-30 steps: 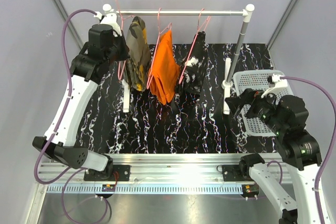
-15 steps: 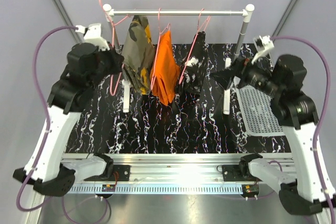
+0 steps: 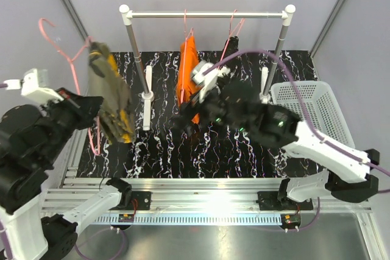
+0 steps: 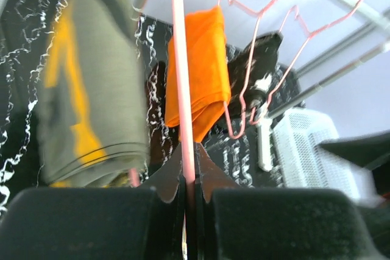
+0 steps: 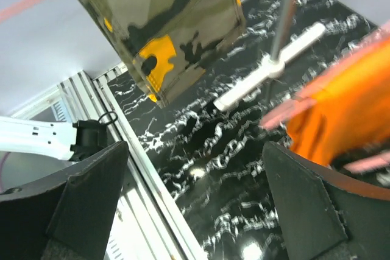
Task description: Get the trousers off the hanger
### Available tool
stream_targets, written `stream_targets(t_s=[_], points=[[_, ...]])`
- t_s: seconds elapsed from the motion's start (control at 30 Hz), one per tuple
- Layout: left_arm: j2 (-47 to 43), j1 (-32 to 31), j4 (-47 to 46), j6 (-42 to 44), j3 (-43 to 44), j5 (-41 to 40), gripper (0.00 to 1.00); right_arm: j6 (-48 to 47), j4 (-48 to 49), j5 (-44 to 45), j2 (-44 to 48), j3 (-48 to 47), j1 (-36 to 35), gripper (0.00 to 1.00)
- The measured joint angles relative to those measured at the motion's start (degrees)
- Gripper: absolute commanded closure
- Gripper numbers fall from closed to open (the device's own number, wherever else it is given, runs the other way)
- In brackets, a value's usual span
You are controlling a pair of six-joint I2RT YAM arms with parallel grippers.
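Observation:
The camouflage trousers (image 3: 113,98) hang folded over a pink hanger (image 3: 61,50), off the rail and out to the left of the rack. My left gripper (image 3: 90,105) is shut on that hanger's thin pink wire (image 4: 181,59), with the camouflage trousers (image 4: 91,89) just beyond the jaws. The orange trousers (image 3: 187,68) hang on the rail. The black pair (image 4: 259,59) hangs beside them, mostly hidden behind my right arm in the top view. My right gripper (image 3: 183,117) is open over the mat, low in front of the orange trousers (image 5: 347,114), with the camouflage trousers (image 5: 164,22) up ahead.
The rack's rail (image 3: 207,14) spans two posts, the left post (image 3: 137,59) standing between the lifted hanger and the orange pair. A white basket (image 3: 311,105) sits at the right of the black marbled mat (image 3: 244,156). The rack's white foot (image 5: 268,71) lies ahead of the right gripper.
The left arm has carried the hanger with the camouflage trousers off the rail, out left and nearer. The right arm swung from the basket side to the middle, in front of the orange trousers.

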State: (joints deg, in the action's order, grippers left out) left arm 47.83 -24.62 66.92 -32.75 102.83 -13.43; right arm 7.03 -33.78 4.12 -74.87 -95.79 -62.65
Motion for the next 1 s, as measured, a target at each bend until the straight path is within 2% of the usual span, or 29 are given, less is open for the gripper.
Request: stream_targets(t_s=[0.13,0.27,0.4,0.57,0.87,1.0], points=[[0.57,0.02,3.48,-3.69,8.22,-2.80,1.00,-3.80,13.07,11.37,-3.91,5.77,-11.32,0.01],[0.66,0.04,2.71,-6.62,12.52,-3.80,1.00,-6.97,27.34,16.02,-9.64,12.85,-15.52,0.01],[1.27,0.04,1.81,-9.57,15.17,-3.74,1.00,-10.49,39.93,16.70,-16.06,19.23,-16.96,0.00],[1.25,0.04,-0.26,-13.92,14.16,-3.67,1.00,-15.26,54.12,16.83,-23.45,24.17,-17.51,0.00],[0.59,0.04,-5.11,-20.04,7.28,-0.22,1.00,-20.94,70.01,16.57,-29.62,25.38,-17.51,0.01],[0.70,0.04,-6.67,-22.25,5.38,2.43,1.00,-25.90,75.12,19.80,-33.11,24.33,-17.55,0.00]])
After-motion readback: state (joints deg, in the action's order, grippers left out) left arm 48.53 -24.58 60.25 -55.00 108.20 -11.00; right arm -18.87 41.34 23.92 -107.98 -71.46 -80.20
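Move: My left hand already holds the pink hanger; the camouflage trousers on it hang with their middle about 9 cm ahead, 3 cm right and 13 cm below that hand. From my open right hand, the trousers' middle is roughly 11 cm ahead, 21 cm left and 9 cm lower. The orange trousers hang about 16 cm ahead of the right hand, 2 cm right and 10 cm down; the rack's left post stands 22 cm ahead and 13 cm left. I sweep my right hand left about 20 cm and plunge it some 17 cm towards the hanging lower end of the camouflage trousers, fingers wide open and their tips tilting up about 30 degrees until level. Meanwhile my left hand keeps its grip on the hanger and lifts it about 8 cm, at first also drawing back, then easing right and slightly forward as it rolls, left side sinking. ##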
